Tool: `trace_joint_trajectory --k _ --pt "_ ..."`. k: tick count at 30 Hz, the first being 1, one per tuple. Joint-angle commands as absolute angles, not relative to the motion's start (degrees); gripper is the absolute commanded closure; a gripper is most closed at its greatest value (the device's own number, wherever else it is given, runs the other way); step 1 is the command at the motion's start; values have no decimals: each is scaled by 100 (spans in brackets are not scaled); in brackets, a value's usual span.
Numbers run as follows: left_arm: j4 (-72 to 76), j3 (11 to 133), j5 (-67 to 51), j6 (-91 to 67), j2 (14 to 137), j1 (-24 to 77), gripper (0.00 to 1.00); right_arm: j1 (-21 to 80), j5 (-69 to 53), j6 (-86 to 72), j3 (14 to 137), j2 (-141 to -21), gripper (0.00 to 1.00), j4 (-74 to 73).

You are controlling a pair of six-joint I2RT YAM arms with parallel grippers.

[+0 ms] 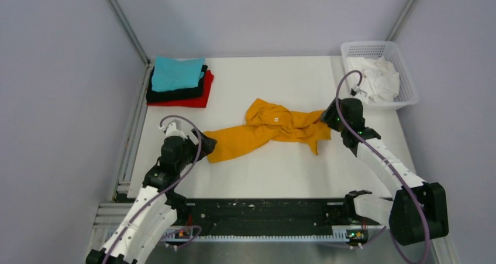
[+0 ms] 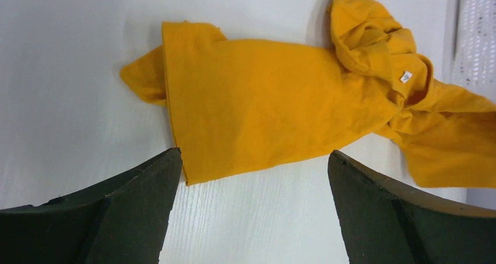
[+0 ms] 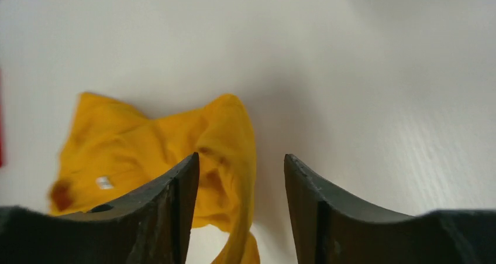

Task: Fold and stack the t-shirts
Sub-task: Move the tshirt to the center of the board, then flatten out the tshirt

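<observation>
A mustard-orange t-shirt (image 1: 269, 129) lies crumpled in a long band across the middle of the white table, its neck label facing up. My left gripper (image 1: 205, 142) is open at the shirt's left end; in the left wrist view the flat cloth (image 2: 263, 100) starts just beyond the wide-apart gripper (image 2: 254, 153). My right gripper (image 1: 327, 119) hovers at the shirt's right end. Its jaws stand apart in the right wrist view (image 3: 241, 156), with a loose fold of the shirt (image 3: 146, 141) below and between them, not pinched. A teal t-shirt (image 1: 177, 72), a black one (image 1: 175, 92) and a red one (image 1: 187, 102) lie stacked at the back left.
A white mesh basket (image 1: 409, 82) holding white cloth (image 1: 374, 76) stands at the back right corner. Grey walls close in the table on both sides. A black rail (image 1: 263, 214) runs along the near edge between the arm bases.
</observation>
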State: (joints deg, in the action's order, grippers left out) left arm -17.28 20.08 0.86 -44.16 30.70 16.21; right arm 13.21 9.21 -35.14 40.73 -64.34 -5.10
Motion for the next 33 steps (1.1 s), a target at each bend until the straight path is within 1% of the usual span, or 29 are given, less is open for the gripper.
trace_joint_trajectory --k 1,5,6,8,10,15,16,18,22,24,25,27,29,30,33 --pt "-1630 2206 -404 -4540 3609 1617 1 1101 1627 -3329 3765 -5919 34 -919" --pt "-1895 2241 -604 -4579 4057 1617 1 1100 2379 -3186 3989 -5620 11 -1792" --pt "-2075 2235 -537 -4616 4128 1617 1 1099 2519 -3149 4045 -5533 8 -2016" --pt "-2377 2185 -388 -4739 4230 1617 1 1099 2657 -3070 4093 -5354 7 -2345" --pt "-2545 2167 -428 -4807 4293 1617 1 1100 2495 -3006 4057 -5118 6 -2546" --pt "-2167 2052 -627 -4860 4490 1626 9 1104 1115 -3084 3420 -4411 6 -2410" --pt "-2100 2030 -697 -4869 4606 1624 9 1099 937 -3168 3266 -4301 6 -2344" --pt "-1838 1993 -662 -4901 4895 1626 13 1104 652 -3318 3000 -4145 6 -2197" --pt "-1411 2082 -444 -4938 5715 1626 29 1099 500 -3474 2702 -4035 6 -2121" --pt "-1223 2157 -402 -4965 6051 1635 39 1100 358 -3495 2657 -4046 6 -2195" --pt "-1090 2189 -442 -4955 6198 1635 46 1099 237 -3493 2616 -4063 6 -2224" --pt "-837 2229 -631 -4928 6477 1634 69 1110 -101 -3343 2582 -4129 6 -2288" --pt "-597 2259 -879 -4853 6667 1655 98 1169 -296 -3037 2637 -4275 7 -2460" --pt "-517 2271 -912 -4831 6731 1672 100 1267 -173 -2943 2703 -4491 7 -2588" --pt "-446 2327 -940 -4790 6774 1724 100 1841 611 -3032 2935 -5147 8 -2810"
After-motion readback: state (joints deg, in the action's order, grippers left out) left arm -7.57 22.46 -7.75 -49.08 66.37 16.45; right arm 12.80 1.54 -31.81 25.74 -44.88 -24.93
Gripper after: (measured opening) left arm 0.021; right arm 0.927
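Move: The t-shirt's near left edge, close to its corner, lies almost under the left hand, about 3 cm to its right and 10 cm down; the folded stack stands some 29 cm ahead and 14 cm left of that hand. From the right hand, the shirt's near right corner is about 14 cm back, 2 cm left and 14 cm down, the tagged collar bunch level with it some 16 cm left, and the basket roughly 18 cm ahead and 24 cm right. The left hand sinks about 10 cm onto the t-shirt's near left edge, easing back some 3 cm and then forward again while drifting slightly right, tips down some 25 degrees, and shuts its open fingers to pinch the hem near the corner. The right hand, fingers already parting, opens them fully as it draws back about 12 cm, swinging out right and dipping, rising again, then returning left and lowering to hover over the near right corner. ##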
